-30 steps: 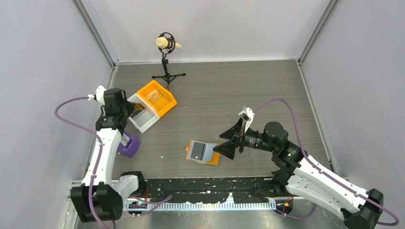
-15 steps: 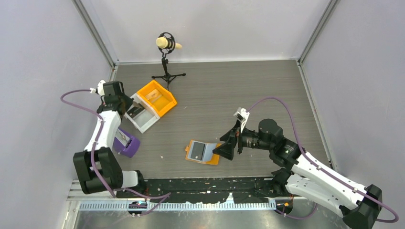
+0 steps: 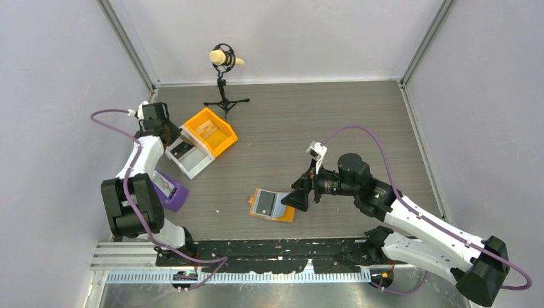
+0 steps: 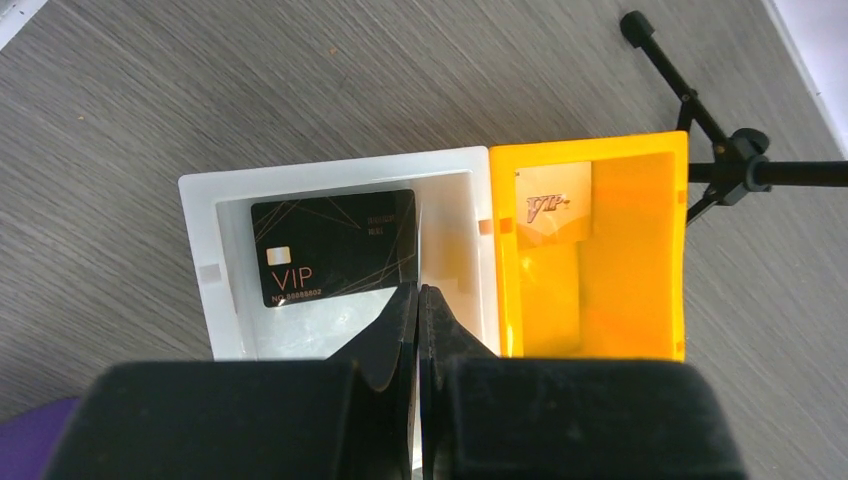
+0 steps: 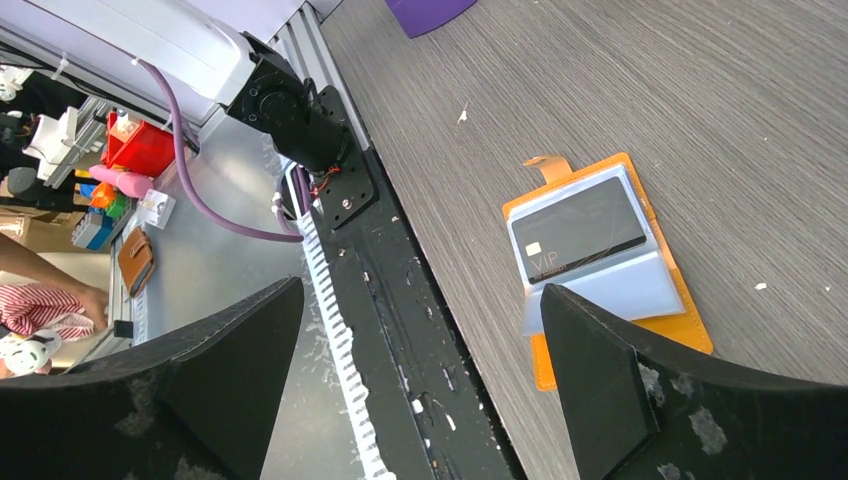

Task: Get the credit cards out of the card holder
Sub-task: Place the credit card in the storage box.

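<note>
The card holder [image 3: 280, 209] [image 5: 682, 317] lies open near the table's front edge, orange with pale blue pockets. A black credit card [image 3: 263, 205] [image 5: 578, 240] sits in its left pocket. Another black credit card [image 4: 333, 245] [image 3: 181, 149] lies flat inside the white bin [image 4: 200, 250] [image 3: 195, 168]. My left gripper [image 4: 419, 290] [image 3: 168, 136] hovers over that bin, shut with nothing between its fingers. My right gripper [image 3: 294, 196] [image 5: 420, 290] stands wide open just right of the holder, holding nothing. One of its fingers [image 5: 600, 360] overlaps the holder's right edge.
An orange bin [image 3: 223, 145] [image 4: 670, 250] adjoins the white one and holds a gold card [image 4: 555, 205]. A microphone on a tripod [image 3: 224, 77] [image 4: 720, 150] stands at the back. A purple object [image 3: 172, 192] lies by the left arm. The black base rail [image 5: 380, 300] runs along the front.
My left arm has come down lower over the white bin and the black card inside. My right gripper has come down slightly, still wide open.
</note>
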### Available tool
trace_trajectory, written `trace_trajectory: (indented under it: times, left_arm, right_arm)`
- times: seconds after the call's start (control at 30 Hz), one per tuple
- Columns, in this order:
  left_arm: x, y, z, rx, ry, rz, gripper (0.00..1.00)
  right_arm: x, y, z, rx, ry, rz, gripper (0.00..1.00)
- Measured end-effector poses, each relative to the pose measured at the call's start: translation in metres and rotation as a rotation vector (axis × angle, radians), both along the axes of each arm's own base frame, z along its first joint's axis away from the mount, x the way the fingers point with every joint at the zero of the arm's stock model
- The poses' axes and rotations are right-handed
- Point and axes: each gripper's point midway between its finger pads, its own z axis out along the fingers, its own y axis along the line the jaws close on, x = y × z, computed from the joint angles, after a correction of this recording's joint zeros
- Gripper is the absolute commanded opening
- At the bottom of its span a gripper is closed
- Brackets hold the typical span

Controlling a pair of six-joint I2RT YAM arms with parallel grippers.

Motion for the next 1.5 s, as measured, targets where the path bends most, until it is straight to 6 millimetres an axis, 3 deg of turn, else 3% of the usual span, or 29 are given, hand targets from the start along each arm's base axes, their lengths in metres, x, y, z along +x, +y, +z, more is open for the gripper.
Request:
trace_trajectory:
  times: [0.2, 0.5, 0.93, 1.5]
  left_arm:
    - [0.003, 0.002, -0.016, 0.014, 0.046, -0.021, 0.0]
    - [0.014, 0.007, -0.019, 0.055, 0.067, -0.049, 0.0]
    - [0.012, 0.009, -0.024, 0.071, 0.101, -0.059, 0.17]
    - [0.012, 0.014, -0.023, 0.091, 0.147, -0.061, 0.26]
  right_arm:
    - [0.004, 0.002, 0.004, 0.0, -0.005, -0.002, 0.97]
    - [0.008, 0.004, -0.003, -0.02, 0.012, -0.006, 0.97]
    - [0.01, 0.004, -0.003, -0.021, 0.014, -0.012, 0.97]
    - [0.011, 0.003, -0.002, -0.017, 0.02, -0.016, 0.97]
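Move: Just above the left hand's goal, the white storage box: its middle is about 5 cm back and 2 cm to the right of the closed fingers, some 8 cm lower. The black VIP card already lying in the box is roughly 4 cm back and 2 cm left of this hand; the orange box's middle is about 2 cm ahead and 10 cm to the right. From the right hand, the white box is some 18 cm ahead and 36 cm to the left. Lowering the card it still pinches on edge, the left hand sinks about 2.5 cm into the white box, beside the wall shared with the orange one, easing about 1 cm forward and left as the fingers tip some 8 degrees steeper. Then, almost standing still, it opens the fingers to about a quarter and lets go of the card. ##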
